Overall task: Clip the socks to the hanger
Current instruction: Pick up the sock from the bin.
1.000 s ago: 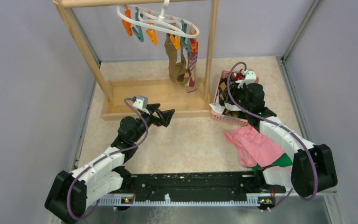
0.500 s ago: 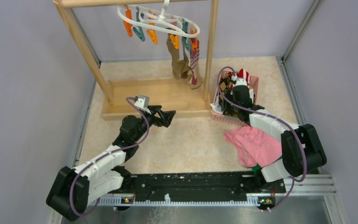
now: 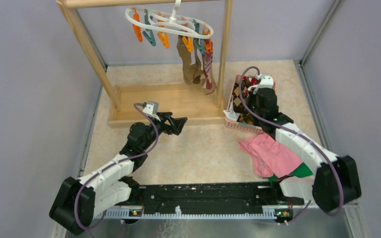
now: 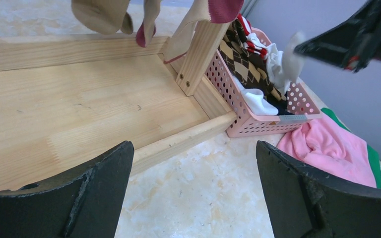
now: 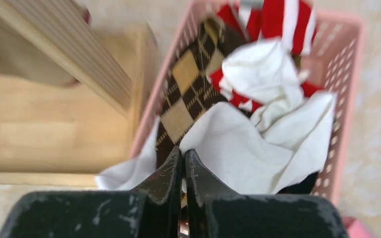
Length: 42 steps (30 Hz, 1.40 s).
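Observation:
The white hanger [image 3: 168, 22] with orange and teal clips hangs from the wooden rack's top bar. An olive-brown sock [image 3: 188, 69] and a tan, maroon-striped sock [image 3: 207, 67] are clipped to it. More socks lie in the pink basket [image 3: 238, 124]: a white sock [image 5: 258, 144], a brown argyle one [image 5: 188, 94] and a red-and-white one [image 5: 278, 15]. My right gripper [image 5: 183, 151] is over the basket, shut on a fold of the white sock, which hangs from its tip [image 4: 288, 59]. My left gripper [image 4: 193, 188] stands wide open and empty above the floor beside the rack's base.
The wooden rack [image 3: 223, 59] has a tray-like base [image 4: 79, 104] and an upright post right next to the basket's left wall. A pink cloth [image 3: 273, 153] over a green cloth [image 3: 302, 171] lies on the table under my right forearm.
My right gripper's jaws have closed on the white sock in the basket, and that arm has swung slightly back to the right. The hanger sways a little. The left arm has stayed still.

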Available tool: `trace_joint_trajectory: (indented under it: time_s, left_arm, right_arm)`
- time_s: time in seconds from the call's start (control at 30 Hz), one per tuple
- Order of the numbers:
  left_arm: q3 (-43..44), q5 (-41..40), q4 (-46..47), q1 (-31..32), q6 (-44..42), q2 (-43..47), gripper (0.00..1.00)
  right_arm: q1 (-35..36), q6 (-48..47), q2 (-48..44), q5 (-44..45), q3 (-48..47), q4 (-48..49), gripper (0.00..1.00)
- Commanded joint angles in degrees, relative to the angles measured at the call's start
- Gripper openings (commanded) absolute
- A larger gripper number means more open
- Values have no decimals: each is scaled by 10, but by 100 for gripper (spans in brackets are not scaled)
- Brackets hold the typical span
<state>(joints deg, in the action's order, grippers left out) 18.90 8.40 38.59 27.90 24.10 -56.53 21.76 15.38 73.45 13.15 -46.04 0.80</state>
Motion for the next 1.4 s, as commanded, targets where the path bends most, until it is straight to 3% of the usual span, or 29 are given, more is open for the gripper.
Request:
trace_joint_trajectory:
  time_s: [0.0,0.2,0.4,0.57,0.73,0.83,1.03,1.13,1.27,1.37]
  left_arm:
    - [16,25,39,-3,7,-3,98]
    - [14,61,59,-3,12,-5,98]
    - [25,129,87,-4,33,-33,98]
    - [29,224,150,-5,49,-62,99]
    - [28,309,208,-5,55,-72,98]
    - [13,338,270,-3,31,-72,96]
    - [-27,310,390,2,-23,-90,97]
    - [-20,281,386,24,-60,-106,96]
    - [-20,191,335,60,-180,-113,97]
    - [-12,172,321,63,-245,-130,97]
  right_arm:
    - [4,-37,-123,22,1,42,0]
    - [4,-69,-216,12,-26,67,0]
    - [5,-81,-216,-27,-98,83,0]
    - [5,-62,-198,-123,-117,115,0]
    - [9,-54,-182,-281,-124,144,0]
    - [29,-49,-170,-316,-121,161,0]
    - [84,-29,-130,-350,-109,211,0]
    - [113,-20,-102,-358,-109,238,0]
    - [139,-17,-77,-364,-118,254,0]
    - [148,-11,-63,-374,-123,265,0]
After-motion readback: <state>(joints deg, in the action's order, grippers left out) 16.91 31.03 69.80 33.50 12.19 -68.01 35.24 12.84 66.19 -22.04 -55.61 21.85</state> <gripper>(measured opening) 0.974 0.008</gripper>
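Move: The white sock, already pinched and partly lifted, lies around 30 cm right of the left gripper, 9 cm ahead and 8 cm lower. From the right gripper, the open left gripper is its destination, about 30 cm left, 9 cm back and 4 cm higher. The bin is 5 cm ahead, 2 cm left and 11 cm below; the hanging striped sock is 9 cm ahead, 20 cm left and 15 cm above. Keep the white sock pinched and raise the right gripper about 25 cm out of the bin, drawing back and levelling the fingers; then swing it left and farther back, turning counter-clockwise towards the left gripper and sinking slightly. Meanwhile ease the open left gripper some 7 cm right and 6 cm back, slightly up, turning clockwise and tilting to meet the sock's dangling end. ##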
